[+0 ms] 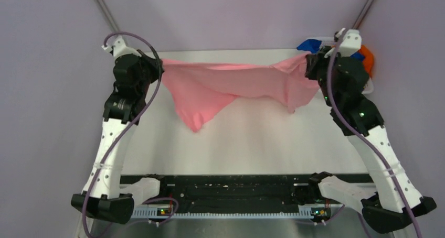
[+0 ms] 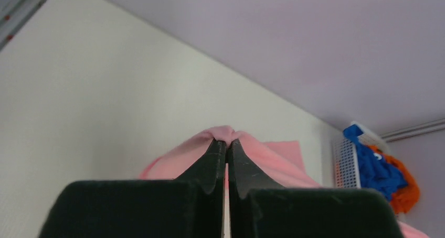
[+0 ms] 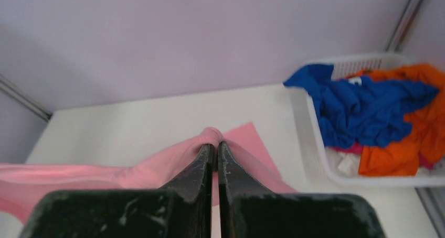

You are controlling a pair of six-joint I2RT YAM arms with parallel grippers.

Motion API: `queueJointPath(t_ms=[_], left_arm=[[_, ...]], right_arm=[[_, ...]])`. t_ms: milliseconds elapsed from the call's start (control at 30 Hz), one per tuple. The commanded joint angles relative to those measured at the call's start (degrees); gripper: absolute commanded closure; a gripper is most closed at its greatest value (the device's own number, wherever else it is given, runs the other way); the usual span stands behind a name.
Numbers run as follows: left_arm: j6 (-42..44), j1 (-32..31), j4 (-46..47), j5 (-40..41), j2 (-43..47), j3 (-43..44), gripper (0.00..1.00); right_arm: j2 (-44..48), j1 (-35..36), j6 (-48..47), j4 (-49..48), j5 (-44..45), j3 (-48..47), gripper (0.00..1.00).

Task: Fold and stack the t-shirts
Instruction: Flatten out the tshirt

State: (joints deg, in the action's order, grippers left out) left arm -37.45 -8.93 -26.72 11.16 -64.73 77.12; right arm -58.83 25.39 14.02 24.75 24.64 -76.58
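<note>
A light pink t-shirt [image 1: 231, 86] hangs stretched in the air between my two grippers, above the far part of the white table [image 1: 252, 143]. My left gripper [image 1: 159, 66] is shut on its left end; pink cloth bunches over the fingertips [image 2: 227, 142]. On the right end my right gripper [image 1: 309, 60] is shut too, with cloth pinched at its tips [image 3: 215, 144]. The shirt [image 3: 78, 177] sags in the middle, and a flap hangs lower left of centre. The royal blue t-shirt [image 3: 362, 104] and the bright orange t-shirt [image 3: 404, 143] lie crumpled in the basket.
A white slatted basket [image 3: 309, 143] stands at the table's far right corner, right beside my right gripper; the basket [image 2: 343, 164] also shows in the left wrist view. Grey walls close in the back and sides. The arm bases sit along the near edge.
</note>
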Motion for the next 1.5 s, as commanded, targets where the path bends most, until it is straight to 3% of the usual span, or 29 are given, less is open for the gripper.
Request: queueJointPath(t_ms=[0, 333, 567, 733, 933, 1067, 1267, 1400, 1467], left_arm=[[4.5, -0.1, 6.1, -0.7, 6.6, 7.4, 1.0], [9.4, -0.1, 5.6, -8.0, 16.2, 20.4, 1.0], [11.6, 0.0, 5.4, -8.6, 19.9, 24.9, 1.0], [10.7, 0.0, 7.1, -8.8, 19.1, 21.7, 1.0], [10.7, 0.0, 8.9, -1.7, 13.9, 13.7, 1.0], [10.1, 0.0, 11.2, 3.9, 9.3, 4.1, 1.0], [8.5, 0.2, 20.8, 11.0, -3.9, -10.5, 1.0], [6.9, 1.2, 21.7, 13.2, -20.4, -8.5, 1.0], [4.7, 2.3, 18.2, 12.9, -30.1, -2.2, 0.9]], right_arm=[[3.2, 0.2, -10.3, -2.1, -8.3, -13.0, 1.0], [2.4, 0.1, -11.0, 8.2, -36.6, -41.8, 1.0], [1.4, 0.1, -8.3, 7.7, -45.3, -50.1, 1.0], [0.4, 0.2, -9.1, 8.1, -40.1, -49.0, 1.0], [-2.1, 0.1, -16.7, 5.0, -23.2, -38.7, 1.0], [-2.6, 0.1, -20.7, -5.6, -10.8, -20.7, 1.0], [-8.1, 0.1, -21.8, -23.9, -4.1, 2.7, 1.0], [-22.4, -1.0, -18.8, -31.7, -4.0, 7.7, 0.99], [-31.9, -2.1, -16.8, -34.5, -6.7, 5.5, 0.88]])
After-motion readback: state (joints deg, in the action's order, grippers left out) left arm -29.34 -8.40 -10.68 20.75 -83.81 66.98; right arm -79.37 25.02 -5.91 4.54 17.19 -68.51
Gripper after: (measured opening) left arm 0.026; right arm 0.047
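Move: Both hands hold the t-shirt stretched between them, high over the table. The table's middle, where the shirt is headed, is level with the left hand in reach, about 28 cm to its right and 36 cm below. From the right hand it is some 4 cm ahead, 21 cm to the left and 39 cm below. The laundry basket sits roughly 27 cm ahead of the right hand, 30 cm to its right and 33 cm lower. Both hands keep their pinch, whip up and back about 25 cm, then swing forward and down about 40 cm. ##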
